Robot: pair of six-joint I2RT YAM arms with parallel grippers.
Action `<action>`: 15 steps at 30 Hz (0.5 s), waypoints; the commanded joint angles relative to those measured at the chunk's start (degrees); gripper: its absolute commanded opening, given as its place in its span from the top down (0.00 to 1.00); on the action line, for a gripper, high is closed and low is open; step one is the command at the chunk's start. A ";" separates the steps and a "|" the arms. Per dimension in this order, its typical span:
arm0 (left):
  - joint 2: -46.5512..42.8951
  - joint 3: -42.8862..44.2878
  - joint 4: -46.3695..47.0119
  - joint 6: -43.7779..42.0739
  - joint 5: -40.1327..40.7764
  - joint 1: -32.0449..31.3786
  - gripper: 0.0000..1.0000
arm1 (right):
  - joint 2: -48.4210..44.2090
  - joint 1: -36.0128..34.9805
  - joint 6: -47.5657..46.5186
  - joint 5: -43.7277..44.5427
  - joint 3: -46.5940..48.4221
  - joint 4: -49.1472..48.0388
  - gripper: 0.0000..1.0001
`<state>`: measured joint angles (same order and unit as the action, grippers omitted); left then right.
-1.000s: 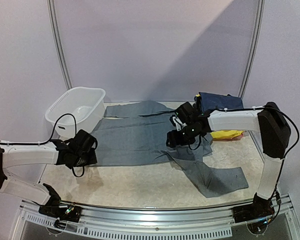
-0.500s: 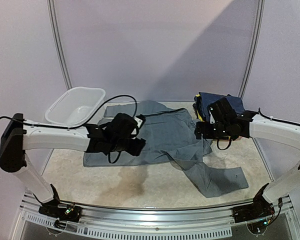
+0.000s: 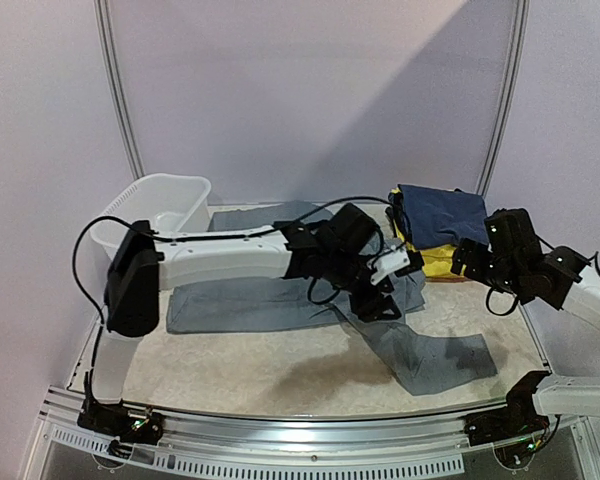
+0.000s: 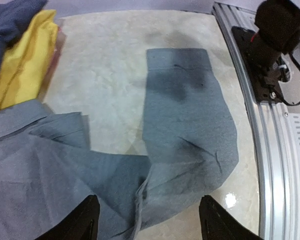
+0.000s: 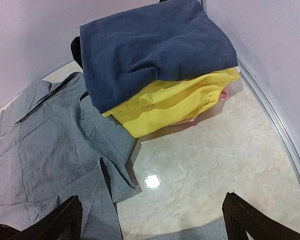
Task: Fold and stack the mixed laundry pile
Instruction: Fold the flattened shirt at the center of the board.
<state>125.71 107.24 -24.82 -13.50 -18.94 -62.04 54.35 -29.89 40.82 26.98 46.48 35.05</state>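
Note:
Large grey trousers (image 3: 250, 300) lie spread across the table's middle, one leg (image 4: 190, 125) trailing toward the near right corner. My left gripper (image 3: 382, 298) hovers over the bend of that leg, open, nothing between its fingers (image 4: 82, 222). A folded navy garment (image 5: 150, 45) rests on yellow clothes (image 5: 175, 102), with a reddish edge (image 5: 223, 94) showing underneath; this stack (image 3: 435, 225) sits at the back right. My right gripper (image 3: 467, 262) hangs open near the stack, above bare table, its fingertips (image 5: 250, 220) wide apart.
A white plastic basin (image 3: 150, 215) stands at the back left. The metal rail (image 3: 310, 455) runs along the near edge, with the right arm's base (image 4: 275, 35) on it. Flat wall panels close in behind and at the sides.
My left arm swept from the table's left side across the trousers to the right leg. My right arm drew back to the right, off the trousers. Both grippers opened wider.

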 commanded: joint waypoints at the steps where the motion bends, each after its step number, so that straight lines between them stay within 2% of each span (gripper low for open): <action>1: 8.81 11.56 -15.02 -9.06 -6.48 -3.65 0.31 | -4.41 0.43 1.72 3.62 -1.89 4.64 0.01; 6: 15.14 18.93 -16.40 -9.36 -3.68 -4.31 0.30 | -6.20 0.41 1.46 3.56 -2.69 5.38 0.01; 15: 18.31 21.01 -11.83 -7.64 2.20 -4.31 0.31 | -6.74 0.40 0.43 1.97 -3.72 4.34 0.01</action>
<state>142.80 127.35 -38.26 -21.43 -20.21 -66.48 48.40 -29.82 41.71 29.23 43.81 39.29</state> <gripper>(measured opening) 0.688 0.989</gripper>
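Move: The loose sleeve, bent out over the bare board, has its middle about 12 cm right of the left hand, 6 cm back and some 11 cm below. Of that hand, the shirt's body is centred roughly 17 cm left and 20 cm ahead, and the folded navy-and-yellow stack some 22 cm right and 28 cm ahead. From the right hand the sleeve's middle is about 10 cm left, 11 cm back and 16 cm below. Towards the sleeve's inner part, where it leaves the shirt, the left hand sinks about 7 cm while going back and to the right some 4 cm each, fast at first and then easing off. Its wrist turns about 10 degrees clockwise and tips the fingers more steeply down; they stay open above the cloth. The empty, open right hand draws back and right about 3 cm, away from the sleeve's middle. ##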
